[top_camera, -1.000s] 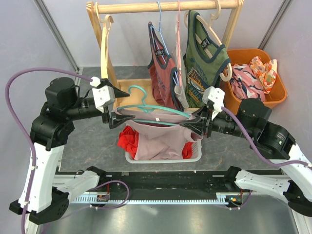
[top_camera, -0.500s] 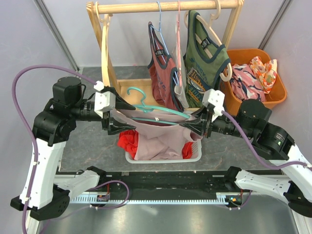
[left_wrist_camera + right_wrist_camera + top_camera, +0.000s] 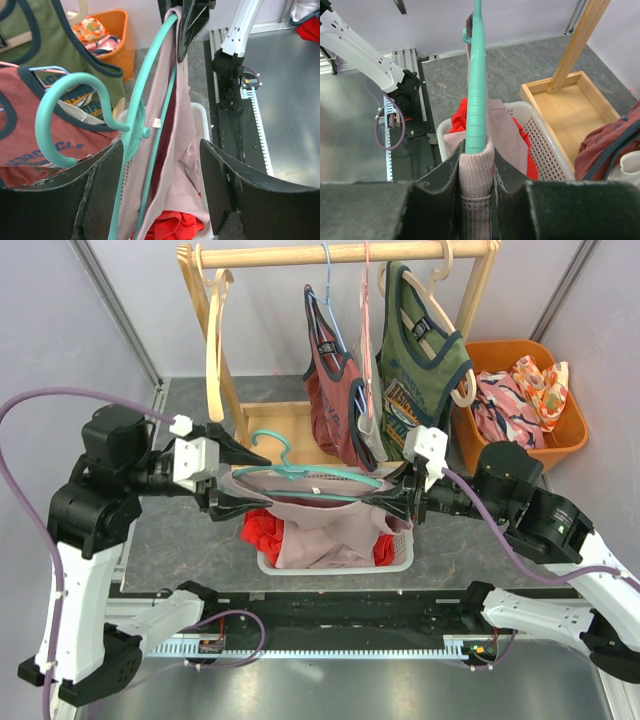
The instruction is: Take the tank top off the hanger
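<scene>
A pale pink tank top [image 3: 322,532] hangs on a teal hanger [image 3: 300,472] held level above the white basket [image 3: 402,556]. My right gripper [image 3: 388,497] is shut on the hanger's right end, with the pink ribbed strap [image 3: 476,185] pinched between its pads over the teal arm [image 3: 477,90]. My left gripper [image 3: 243,484] is open around the hanger's left end. In the left wrist view its fingers straddle the teal hanger [image 3: 145,100] and the pink fabric [image 3: 176,125]. The left gripper [image 3: 161,150] has one finger close beside the hanger and the other apart from the cloth.
A wooden rack [image 3: 340,253] behind holds a maroon top [image 3: 335,380], a green top [image 3: 420,360] and a bare cream hanger [image 3: 213,340]. An orange bin [image 3: 565,435] of clothes stands at right. Red cloth [image 3: 262,525] lies in the basket.
The left gripper has shifted down and a little left in the top view, and its jaws have narrowed somewhat around the hanger end. The hanger stays at about the same height. The right grip is unchanged.
</scene>
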Controlling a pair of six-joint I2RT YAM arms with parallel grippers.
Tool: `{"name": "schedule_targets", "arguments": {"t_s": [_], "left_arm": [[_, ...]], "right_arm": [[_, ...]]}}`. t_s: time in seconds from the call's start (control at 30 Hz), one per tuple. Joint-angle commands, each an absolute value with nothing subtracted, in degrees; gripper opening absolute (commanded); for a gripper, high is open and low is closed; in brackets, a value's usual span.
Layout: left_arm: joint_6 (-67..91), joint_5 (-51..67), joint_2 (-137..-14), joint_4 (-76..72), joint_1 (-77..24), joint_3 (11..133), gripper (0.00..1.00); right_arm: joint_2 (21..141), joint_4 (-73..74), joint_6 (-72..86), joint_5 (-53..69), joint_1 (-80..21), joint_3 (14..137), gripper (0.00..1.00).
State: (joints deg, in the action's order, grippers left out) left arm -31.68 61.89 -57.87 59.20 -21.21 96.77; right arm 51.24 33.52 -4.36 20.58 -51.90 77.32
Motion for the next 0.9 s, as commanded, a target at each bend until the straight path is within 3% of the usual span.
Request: {"name": "schedule_targets", "arguments": {"t_s": [0.0,0.7,0.8,0.83,0.87], "left_arm": [[-31.4,62.7,-54.8,57.9,-20.2,94.8,0.70],[-38.6,53.4,-55.2,53.7,-19.7,85.9,0.68],[-38.7,54.9,-55.2,53.8,-19.7,86.0,0.45],[-38.7,55.2,-55.2,53.7,-19.7,86.0,0.20],[-38.7,55.2,-55.3,53.8,-19.7,86.3,0.09]], "right_arm": [[51.2,29.4,-5.0,22.7,-52.0,77.8,0.00],[50.6,29.0,-4.3,25.2,-52.0,79.1,0.00],[50.5,29.1,-4.4,24.7,-52.0,79.2,0.00],[50.5,29.2,-4.5,24.2,-52.0,79.1,0.00],[50.5,29.3,-4.6,23.8,-52.0,79.0,0.00]]}}
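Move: The green hanger's left arm, just left of the hook's neck, lies about 4 cm ahead of the left hand, level sideways, and 5 cm below. The hook is some 8 cm ahead, 3 cm right and 3 cm below the left hand; the maroon tank top hangs roughly 20 cm ahead, 15 cm right and 8 cm lower. From the right hand, that hanger arm lies about 20 cm left, 3 cm ahead, at nearly the same height. After easing back about 1 cm, the left hand swings down roughly 5 cm and forward onto the left arm of the green hanger, open fingers straddling it with a slight counter-clockwise turn. It then settles and closes most of the way around that arm beside the hook's neck, while the right hand keeps its pinch on the hanger's right end and the tank top's strap. ##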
